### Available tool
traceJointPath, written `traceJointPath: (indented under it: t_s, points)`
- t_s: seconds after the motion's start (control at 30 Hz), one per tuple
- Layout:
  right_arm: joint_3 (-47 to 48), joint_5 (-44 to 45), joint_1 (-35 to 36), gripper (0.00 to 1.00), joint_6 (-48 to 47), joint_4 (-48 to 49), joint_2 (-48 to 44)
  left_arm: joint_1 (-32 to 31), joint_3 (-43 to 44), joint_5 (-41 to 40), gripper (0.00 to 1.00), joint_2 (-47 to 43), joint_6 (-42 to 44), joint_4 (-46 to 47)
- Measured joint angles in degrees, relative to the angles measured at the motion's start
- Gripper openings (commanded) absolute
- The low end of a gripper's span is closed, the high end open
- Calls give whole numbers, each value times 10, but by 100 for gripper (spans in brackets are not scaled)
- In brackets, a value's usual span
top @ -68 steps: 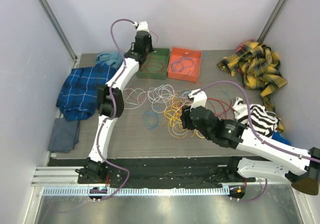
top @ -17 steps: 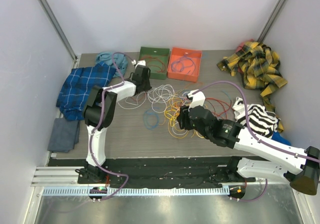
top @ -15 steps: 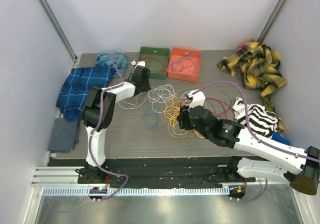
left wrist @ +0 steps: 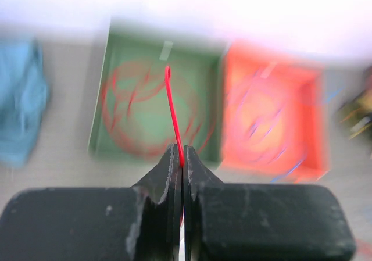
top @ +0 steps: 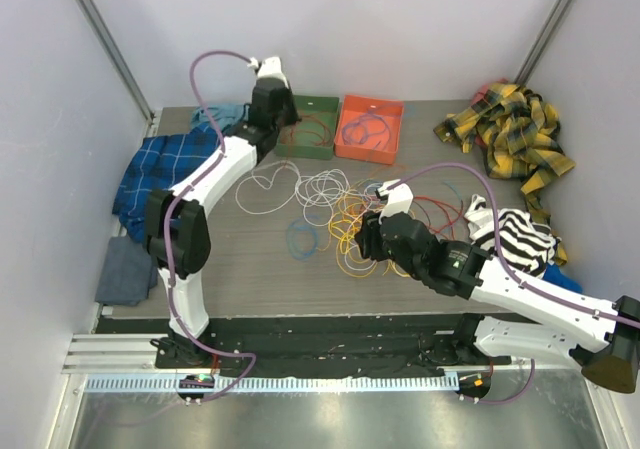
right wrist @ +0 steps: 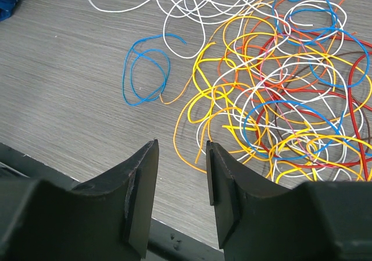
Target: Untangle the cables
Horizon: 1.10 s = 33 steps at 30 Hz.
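The cables [top: 350,214] lie tangled mid-table: yellow, orange, red, white and blue loops [right wrist: 273,92]. A blue loop [right wrist: 145,75] lies apart to their left, and white loops [top: 320,184] lie behind. My left gripper [left wrist: 179,150] is raised at the back by the green tray [top: 325,99], shut on a thin red cable [left wrist: 171,107] that sticks out past its tips over that tray. My right gripper [right wrist: 182,146] hovers open well above the table at the near-left edge of the tangle, with nothing between its fingers.
An orange tray [top: 370,100] holding cables stands right of the green one. A blue plaid cloth [top: 160,179], a teal cloth [top: 215,117] and a grey cloth [top: 125,269] lie at the left. A yellow plaid cloth [top: 515,134] and a striped cloth [top: 520,234] lie at the right.
My left gripper has closed on a red cable and risen from the white loops back toward the green tray. The right arm has barely moved.
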Motion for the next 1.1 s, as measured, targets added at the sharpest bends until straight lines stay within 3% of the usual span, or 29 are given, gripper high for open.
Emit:
traceJointPath:
  t_s: [0.37,0.73,1.03,1.1]
  points:
    - [0,14,0,45,-8,-1,0,0,238,5,0,52,10,14]
    - [0,29,-3,45,-24,-9,-3,0,210,27,0,81,3,27]
    - [-2,45,-4,45,-26,-14,-19,0,357,38,0,213,-4,57]
    - [-2,49,-6,45,-31,-14,-18,1,368,40,6,239,-7,57]
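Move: My left hand already holds a strand of red cable. The green box, with a red coil in it, lies about 8 cm ahead of that hand, 2 cm to its right and 20 cm below. The orange box is some 17 cm to the right of the green one, the light-blue cloth about 20 cm to its left, and the white cable coils roughly 14 cm nearer me than it. From my right hand the green box lies about 40 cm ahead and 15 cm left. Keeping the red cable pinched, I whip my left hand up about 15 cm with the fingertips tipping up nearly 20 degrees. I let it sink back some 4 cm, then carry it forward and rightward over the green box, dipping again at the end, about 10 cm farther out in all. My right hand, still part-open and touching nothing, eases about 2 cm right. ##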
